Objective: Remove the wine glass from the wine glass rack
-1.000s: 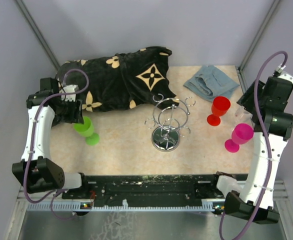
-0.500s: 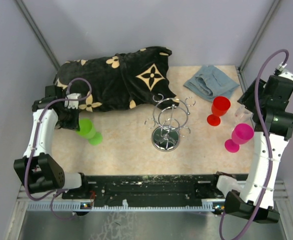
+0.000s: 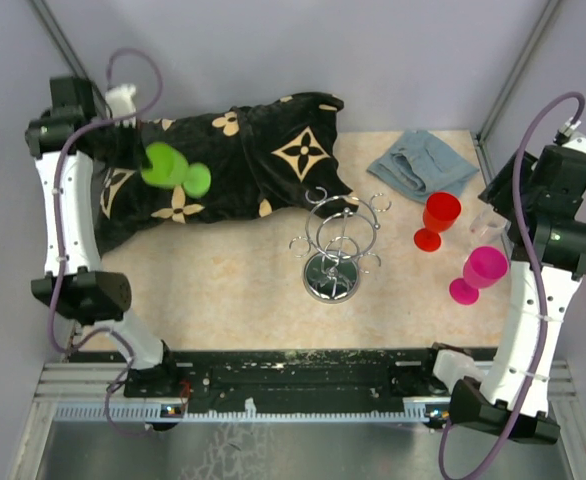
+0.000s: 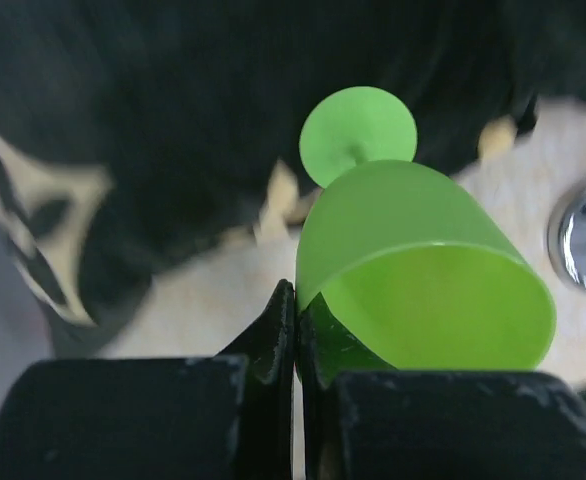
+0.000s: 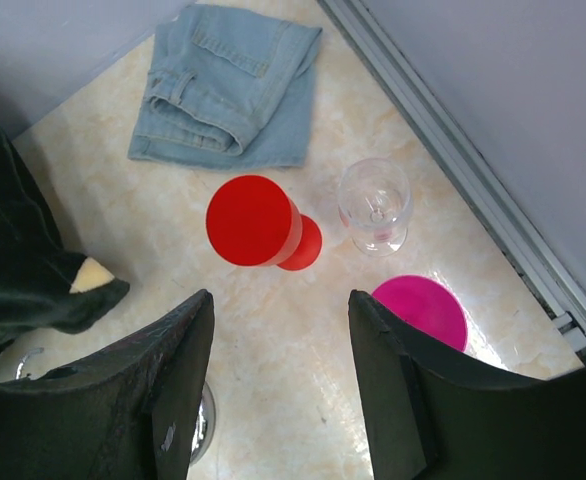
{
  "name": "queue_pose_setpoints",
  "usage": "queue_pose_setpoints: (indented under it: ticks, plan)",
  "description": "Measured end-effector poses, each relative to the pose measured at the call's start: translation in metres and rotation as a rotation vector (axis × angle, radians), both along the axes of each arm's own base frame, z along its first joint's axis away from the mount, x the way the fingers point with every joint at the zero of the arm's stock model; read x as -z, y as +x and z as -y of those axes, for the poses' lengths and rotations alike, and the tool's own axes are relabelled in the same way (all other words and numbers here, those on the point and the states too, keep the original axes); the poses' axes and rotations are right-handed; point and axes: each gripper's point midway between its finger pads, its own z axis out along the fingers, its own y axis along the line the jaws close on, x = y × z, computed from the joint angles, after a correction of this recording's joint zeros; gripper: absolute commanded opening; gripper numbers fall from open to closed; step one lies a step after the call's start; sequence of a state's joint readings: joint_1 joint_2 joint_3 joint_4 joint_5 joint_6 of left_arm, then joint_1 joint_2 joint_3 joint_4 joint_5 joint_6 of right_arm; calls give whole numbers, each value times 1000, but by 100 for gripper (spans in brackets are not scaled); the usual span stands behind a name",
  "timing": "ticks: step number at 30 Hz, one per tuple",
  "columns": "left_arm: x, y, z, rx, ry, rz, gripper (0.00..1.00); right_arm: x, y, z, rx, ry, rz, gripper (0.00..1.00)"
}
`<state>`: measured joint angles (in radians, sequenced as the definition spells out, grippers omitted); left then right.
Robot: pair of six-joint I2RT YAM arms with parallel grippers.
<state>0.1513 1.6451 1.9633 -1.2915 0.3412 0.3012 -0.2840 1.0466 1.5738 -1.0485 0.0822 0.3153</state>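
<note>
The wine glass rack (image 3: 338, 240), a shiny silver wire stand on a round base, stands mid-table with nothing hanging from its loops. Its chrome base (image 4: 585, 252) shows at the right edge of the left wrist view. A green wine glass (image 3: 169, 165) (image 4: 423, 270) is held tilted in the air over the black cloth, foot pointing away. My left gripper (image 3: 138, 158) (image 4: 295, 300) is shut on the wall of the cup at its rim. At the right side of the table my right gripper (image 3: 493, 215) (image 5: 278, 300) hangs open and holds nothing.
A black cloth with beige flowers (image 3: 243, 150) (image 4: 123, 100) covers the back left. Folded jeans (image 3: 423, 165) (image 5: 228, 90) lie at the back right. A red glass (image 3: 438, 215) (image 5: 253, 220), a pink glass (image 3: 481, 270) (image 5: 420, 310) and a clear glass (image 3: 488, 225) (image 5: 375, 200) stand at the right.
My left gripper has closed on the green glass's rim and lifted it from the table, up and back over the black cloth. The right arm has stayed still.
</note>
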Motion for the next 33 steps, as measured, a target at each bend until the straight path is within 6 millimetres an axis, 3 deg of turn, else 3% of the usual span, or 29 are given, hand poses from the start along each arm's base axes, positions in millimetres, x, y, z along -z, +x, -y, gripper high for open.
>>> queue_pose_setpoints:
  ticks: [2,4,5,7,10,18,25,29,33]
  plan:
    - [-54,39,14,41,11,175,0,-6,1,2,8,-7,12,57]
    - [-86,53,47,119,27,286,0,-11,1,5,21,-17,20,57]
    - [-92,50,68,167,23,304,0,-13,1,6,27,-20,24,57]
    - [-94,37,117,286,-1,303,0,-15,2,8,38,-27,26,57]
    - [-86,19,162,397,-51,257,0,-17,-1,10,51,-33,21,57]
    - [-92,15,187,454,-151,267,0,-21,-4,-3,-9,-8,44,57]
    - [-103,-2,237,605,-216,310,0,-45,17,-60,-317,121,174,57]
    - [-102,-8,251,646,-236,310,0,-67,37,-98,-505,181,216,57]
    - [-98,-8,253,645,-226,307,0,-93,61,-167,-730,188,229,57]
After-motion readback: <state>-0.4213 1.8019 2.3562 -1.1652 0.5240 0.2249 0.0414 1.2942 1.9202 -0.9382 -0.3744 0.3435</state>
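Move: The green wine glass is already pinched in the left gripper, its middle about 6 cm to that hand's right and 2 cm below. The rack stands some 39 cm to the left hand's right and 10 cm back, its middle about 14 cm lower; the dark blanket lies 14 cm ahead, 10 cm right. From the open right gripper the green glass is roughly 65 cm left, 9 cm ahead and 8 cm lower, while the red glass stands 10 cm ahead, 6 cm left and 28 cm below. Lift the left gripper briskly up and a little forward, then swing it about 25 cm right over the dark blanket, easing back, towards the rack's far left side; turn it clockwise and keep the green glass pinched. Partway through, send the half-open right gripper left some 17 cm, up and a little forward, turning about 40 degrees counter-clockwise towards the glass's foot. ##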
